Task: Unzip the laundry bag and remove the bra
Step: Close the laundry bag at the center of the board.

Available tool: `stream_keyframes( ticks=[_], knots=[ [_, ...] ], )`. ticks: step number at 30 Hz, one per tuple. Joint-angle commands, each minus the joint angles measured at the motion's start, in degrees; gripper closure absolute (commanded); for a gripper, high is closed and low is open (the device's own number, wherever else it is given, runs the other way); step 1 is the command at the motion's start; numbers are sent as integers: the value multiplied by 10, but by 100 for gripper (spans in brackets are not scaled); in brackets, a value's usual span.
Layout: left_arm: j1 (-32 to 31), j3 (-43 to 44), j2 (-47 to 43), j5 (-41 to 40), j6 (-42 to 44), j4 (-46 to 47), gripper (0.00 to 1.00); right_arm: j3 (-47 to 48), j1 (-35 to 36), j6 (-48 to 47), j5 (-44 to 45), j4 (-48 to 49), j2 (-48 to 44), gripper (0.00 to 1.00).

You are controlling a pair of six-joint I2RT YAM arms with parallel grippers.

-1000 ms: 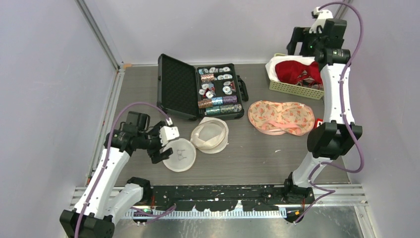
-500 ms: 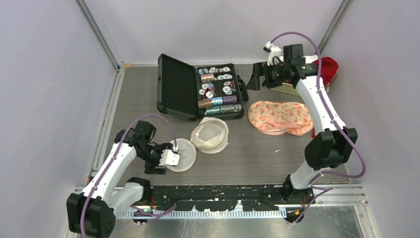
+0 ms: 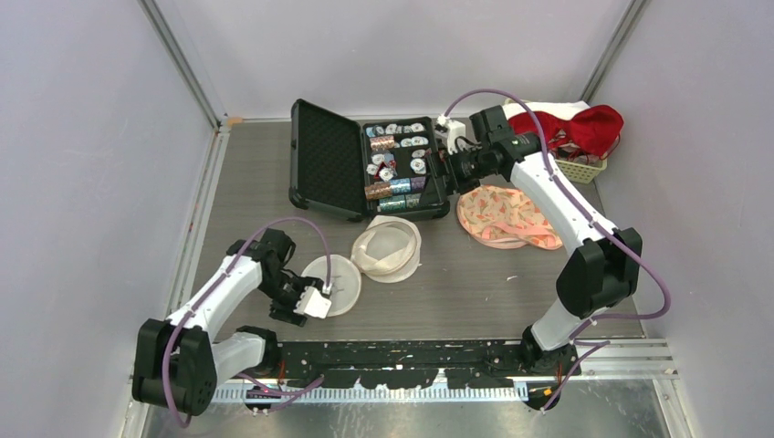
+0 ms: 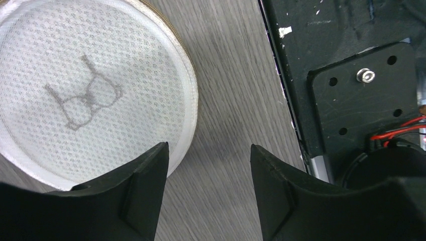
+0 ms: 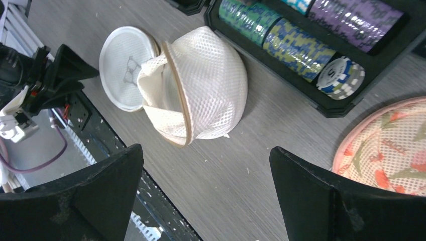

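Note:
The white mesh laundry bag (image 3: 388,248) lies open at mid-table, its mouth gaping (image 5: 201,90). Its round lid (image 3: 336,283), printed with a bra outline (image 4: 85,90), lies flat to the bag's left. A pink floral mesh bag (image 3: 511,214) lies flat on the table right of the bag, and its edge shows in the right wrist view (image 5: 392,145). My left gripper (image 4: 208,165) is open at the lid's near edge with only bare table between its fingers (image 3: 306,306). My right gripper (image 5: 206,175) is wide open and empty, held high over the case's right side (image 3: 438,172).
An open black case (image 3: 329,164) of poker chips (image 5: 321,45) stands behind the bag. A basket (image 3: 584,169) holding red fabric (image 3: 584,128) sits at the back right. The black base rail (image 4: 351,75) runs just beside my left gripper.
My left gripper slid toward the near edge of the lid and its jaws narrowed. My right arm swung from above the basket down and left to the case.

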Motion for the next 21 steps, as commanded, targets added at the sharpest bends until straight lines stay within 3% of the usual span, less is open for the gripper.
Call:
stream_keyframes(
  ticks=[1,13,19,21],
  knots=[
    [4,-27,-2,-4,41,49,40,3,12,-15,-15,-7,-35,0],
    [-2,-39,43,-39,23,101,64,36,13,-70,-32,-40,-33,0],
    [-16,-45,41,-55,20,115,67,34,14,-84,-14,-46,-44,0],
    [-30,-43,31,-51,20,107,73,31,13,-91,-12,-48,-49,0]
  ],
)
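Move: From the left hand, the middle of the laundry bag's round lid, marked with glasses, is about 7 cm ahead, 5 cm to the right and 3 cm below; its near rim lies just under the half-open fingers. The open bag body stands some 17 cm ahead and 21 cm to the right, also slightly lower. From the idle right hand, the lid lies about 29 cm left, 14 cm back and 20 cm below. Down first, by nearly 3 cm onto the near rim of the lid, the left hand goes, then eases about 1 cm forward as its fingers close to roughly half their starting gap. They straddle the rim, the forward fingertip coming to bear on the lid's white border, the other beside it over the board. The right hand, open and empty, drifts about 1.5 cm back above the board. ##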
